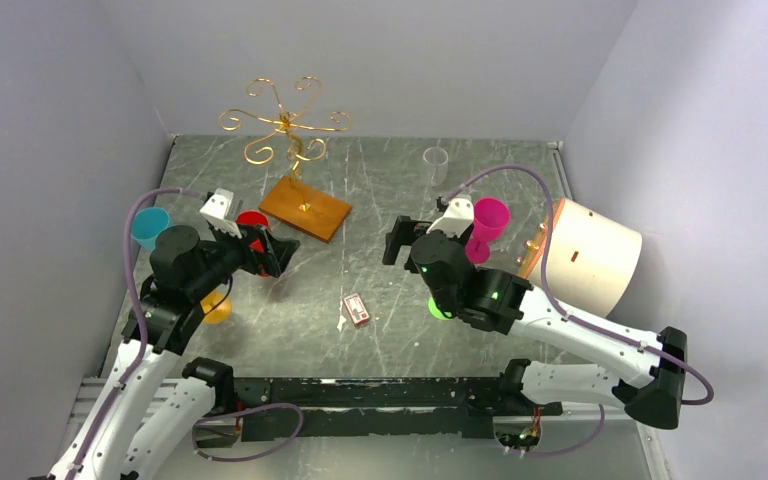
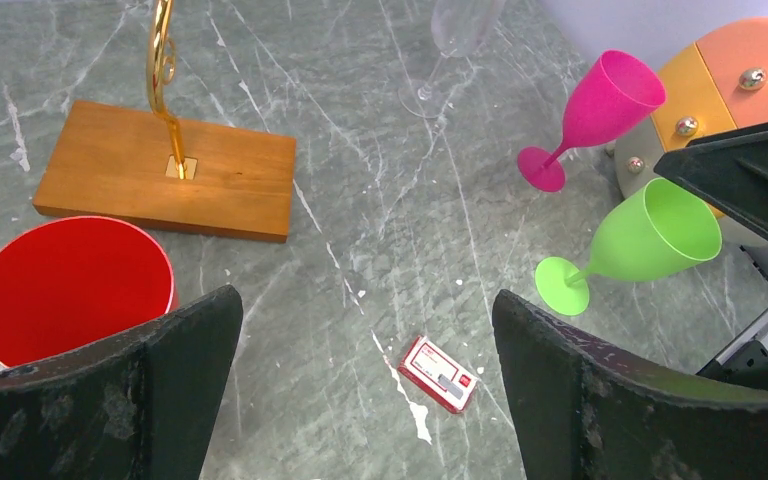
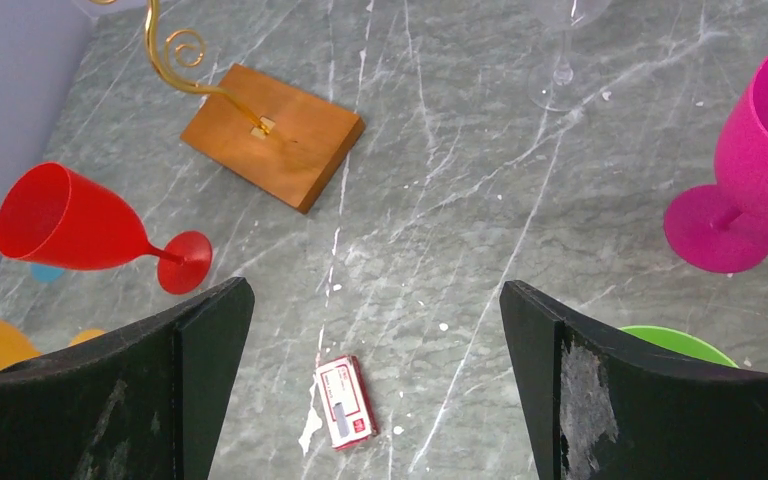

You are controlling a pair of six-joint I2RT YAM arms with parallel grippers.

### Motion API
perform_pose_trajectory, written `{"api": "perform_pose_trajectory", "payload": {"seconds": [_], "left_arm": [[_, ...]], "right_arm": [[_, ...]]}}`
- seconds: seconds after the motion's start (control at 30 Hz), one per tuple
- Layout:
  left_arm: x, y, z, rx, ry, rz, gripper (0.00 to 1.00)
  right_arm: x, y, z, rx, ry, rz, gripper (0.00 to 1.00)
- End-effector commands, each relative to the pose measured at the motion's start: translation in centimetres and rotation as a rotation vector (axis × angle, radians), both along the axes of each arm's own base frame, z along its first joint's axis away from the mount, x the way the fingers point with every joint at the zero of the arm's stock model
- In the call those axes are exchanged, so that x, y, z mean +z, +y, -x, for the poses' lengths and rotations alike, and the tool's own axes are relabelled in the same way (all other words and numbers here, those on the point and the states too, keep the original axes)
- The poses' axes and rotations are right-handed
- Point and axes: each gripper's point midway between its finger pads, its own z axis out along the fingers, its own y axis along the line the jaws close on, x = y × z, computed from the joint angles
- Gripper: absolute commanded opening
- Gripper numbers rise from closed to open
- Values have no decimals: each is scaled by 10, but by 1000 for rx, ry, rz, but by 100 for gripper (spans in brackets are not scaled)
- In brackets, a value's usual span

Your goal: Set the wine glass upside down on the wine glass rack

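Note:
The wine glass rack [image 1: 285,122] is a gold wire stand on a brown wooden base [image 1: 305,208] at the back left; its base also shows in the left wrist view [image 2: 165,170] and the right wrist view [image 3: 275,135]. A clear wine glass [image 1: 436,160] stands upright at the back centre. A red glass [image 1: 252,220] stands just beside my left gripper [image 1: 275,250], which is open and empty [image 2: 365,310]. My right gripper [image 1: 395,240] is open and empty [image 3: 377,300], next to a pink glass [image 1: 487,225]. A green glass [image 1: 438,308] is partly hidden under the right arm.
A teal glass [image 1: 149,226] and an orange glass [image 1: 216,308] stand by the left arm. A small red box [image 1: 357,309] lies on the table between the arms. A round white and orange container [image 1: 590,255] stands at the right wall.

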Motion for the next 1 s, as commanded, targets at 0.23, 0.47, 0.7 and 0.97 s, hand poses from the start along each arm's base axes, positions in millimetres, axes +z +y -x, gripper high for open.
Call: {"api": "perform_pose_trajectory", "payload": {"seconds": [0.23, 0.47, 0.7, 0.97], "left_arm": [[3, -2, 2, -16, -20, -6, 99], [3, 0, 2, -7, -22, -7, 99], [5, 2, 2, 3, -34, -7, 99], [7, 2, 2, 7, -39, -9, 99]], "right_arm": [[12, -4, -1, -33, -16, -16, 100], [4, -14, 2, -83, 39, 22, 100], [-27, -42, 11, -266, 173, 69, 73], [-56, -68, 17, -419, 254, 160, 49]]}}
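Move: The upright green wine glass stands about 10 cm to the right of the empty right hand, some 4 cm farther out and 17 cm lower. The magenta glass is roughly 16 cm beyond the green one and 8 cm farther right; the matchbox lies about 6 cm ahead of the right hand, 7 cm to its left and 25 cm down. From the left hand, the green glass is some 30 cm right, 6 cm ahead and 18 cm lower. Without any visible contact, the right hand heads for the green wine glass: after barely stirring at first, it drops about 5 cm and travels nearly as far right, picking up speed. The wrist swings some 20 degrees clockwise and tips the fingers down by about 15 as they close from fully open to half open. ##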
